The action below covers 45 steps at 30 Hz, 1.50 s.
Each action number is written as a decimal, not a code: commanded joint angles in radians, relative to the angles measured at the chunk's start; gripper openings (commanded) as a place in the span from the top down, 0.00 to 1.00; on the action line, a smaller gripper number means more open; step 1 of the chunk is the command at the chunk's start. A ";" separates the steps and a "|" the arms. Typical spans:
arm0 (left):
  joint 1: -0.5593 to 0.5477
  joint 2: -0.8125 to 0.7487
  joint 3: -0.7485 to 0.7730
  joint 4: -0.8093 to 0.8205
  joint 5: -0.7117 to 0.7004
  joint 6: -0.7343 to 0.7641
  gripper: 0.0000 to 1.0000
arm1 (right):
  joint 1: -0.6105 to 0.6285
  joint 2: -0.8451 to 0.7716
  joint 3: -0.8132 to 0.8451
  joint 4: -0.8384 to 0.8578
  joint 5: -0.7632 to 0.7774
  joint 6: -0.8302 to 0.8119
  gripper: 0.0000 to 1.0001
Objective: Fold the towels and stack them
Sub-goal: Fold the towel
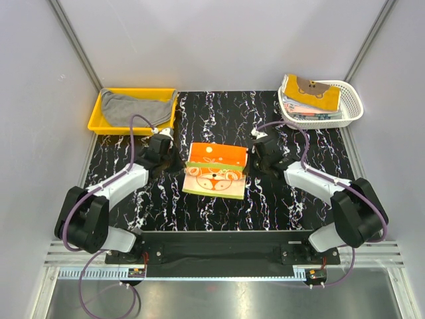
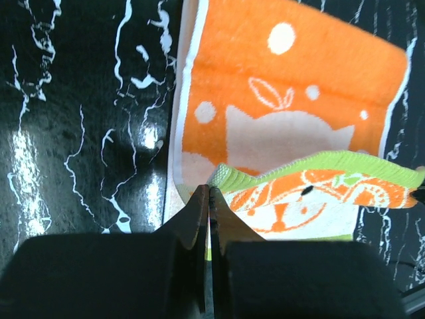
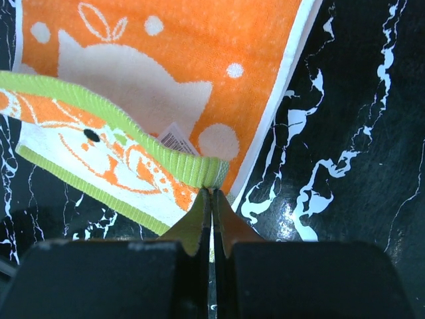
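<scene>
An orange towel (image 1: 216, 169) with a green border and a fox print lies in the middle of the black marbled table. Its far edge is lifted and partly folded toward the near edge. My left gripper (image 1: 171, 158) is shut on the towel's green-edged left corner (image 2: 222, 176). On the other side my right gripper (image 1: 254, 158) is shut on the right corner (image 3: 212, 171). A label shows under the raised flap in the right wrist view. A grey towel (image 1: 136, 107) lies crumpled in the yellow tray. Several folded towels (image 1: 311, 92) are stacked in the white basket.
The yellow tray (image 1: 99, 113) stands at the back left of the table. The white lattice basket (image 1: 352, 103) stands at the back right. Grey walls close in both sides and the back.
</scene>
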 commanded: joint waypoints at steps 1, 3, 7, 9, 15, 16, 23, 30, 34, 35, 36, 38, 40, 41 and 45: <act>-0.005 -0.004 -0.031 0.073 -0.001 -0.012 1.00 | 0.015 -0.016 -0.031 0.069 0.005 0.021 1.00; -0.003 -0.005 -0.050 0.090 0.002 -0.015 1.00 | 0.020 -0.018 -0.042 0.091 -0.007 0.027 1.00; -0.005 -0.007 -0.082 0.115 0.016 -0.017 0.99 | 0.026 -0.022 -0.083 0.128 -0.024 0.033 0.99; -0.006 -0.001 -0.096 0.127 0.022 -0.017 0.97 | 0.029 -0.021 -0.095 0.143 -0.029 0.038 0.98; -0.017 -0.007 -0.128 0.142 0.022 -0.021 0.96 | 0.047 -0.038 -0.140 0.186 -0.038 0.053 0.96; -0.017 -0.013 -0.134 0.142 0.022 -0.021 0.96 | 0.050 -0.039 -0.146 0.187 -0.040 0.053 0.95; -0.023 -0.042 -0.160 0.139 0.017 -0.023 0.91 | 0.067 -0.067 -0.180 0.189 -0.041 0.058 0.91; -0.023 -0.076 -0.191 0.132 0.005 -0.032 0.87 | 0.087 -0.102 -0.220 0.230 -0.055 0.056 0.82; -0.025 -0.099 -0.195 0.115 -0.003 -0.029 0.84 | 0.096 -0.120 -0.238 0.227 -0.061 0.049 0.79; -0.025 -0.105 -0.199 0.106 -0.009 -0.029 0.83 | 0.098 -0.128 -0.243 0.229 -0.066 0.049 0.78; -0.025 -0.117 -0.203 0.102 -0.014 -0.029 0.81 | 0.099 -0.134 -0.247 0.229 -0.067 0.046 0.77; -0.025 -0.131 -0.212 0.095 -0.020 -0.030 0.80 | 0.102 -0.153 -0.252 0.217 -0.063 0.046 0.76; -0.025 -0.158 -0.215 0.086 -0.020 -0.029 0.80 | 0.102 -0.163 -0.255 0.207 -0.056 0.041 0.76; -0.025 -0.171 -0.215 0.069 -0.026 -0.027 0.80 | 0.104 -0.170 -0.252 0.204 -0.056 0.033 0.75; -0.025 -0.243 -0.206 0.020 -0.043 -0.023 0.78 | 0.104 -0.177 -0.256 0.203 -0.059 0.032 0.76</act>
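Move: In each hand is a corner of the towel's far green hem, held about 5 cm above the table. The near-left corner, where the left hand is headed, lies roughly 5 cm back, 1 cm left and 5 cm below it; the left fold corner is some 13 cm ahead, 2 cm right. From the right hand, the near-right corner is about 6 cm back, 1 cm left and 5 cm down, and the right fold corner 13 cm straight ahead. Drawing the held hem back and down together, both hands carry its corners about 4 cm lower, towards the near green hem. On the way the fingers begin to part, ending a fifth to a quarter open; the hands keep easing back, about 5 cm in all, and rise a couple of centimetres, the right turning slightly counter-clockwise. The hem's corners are still at the parted fingertips. ##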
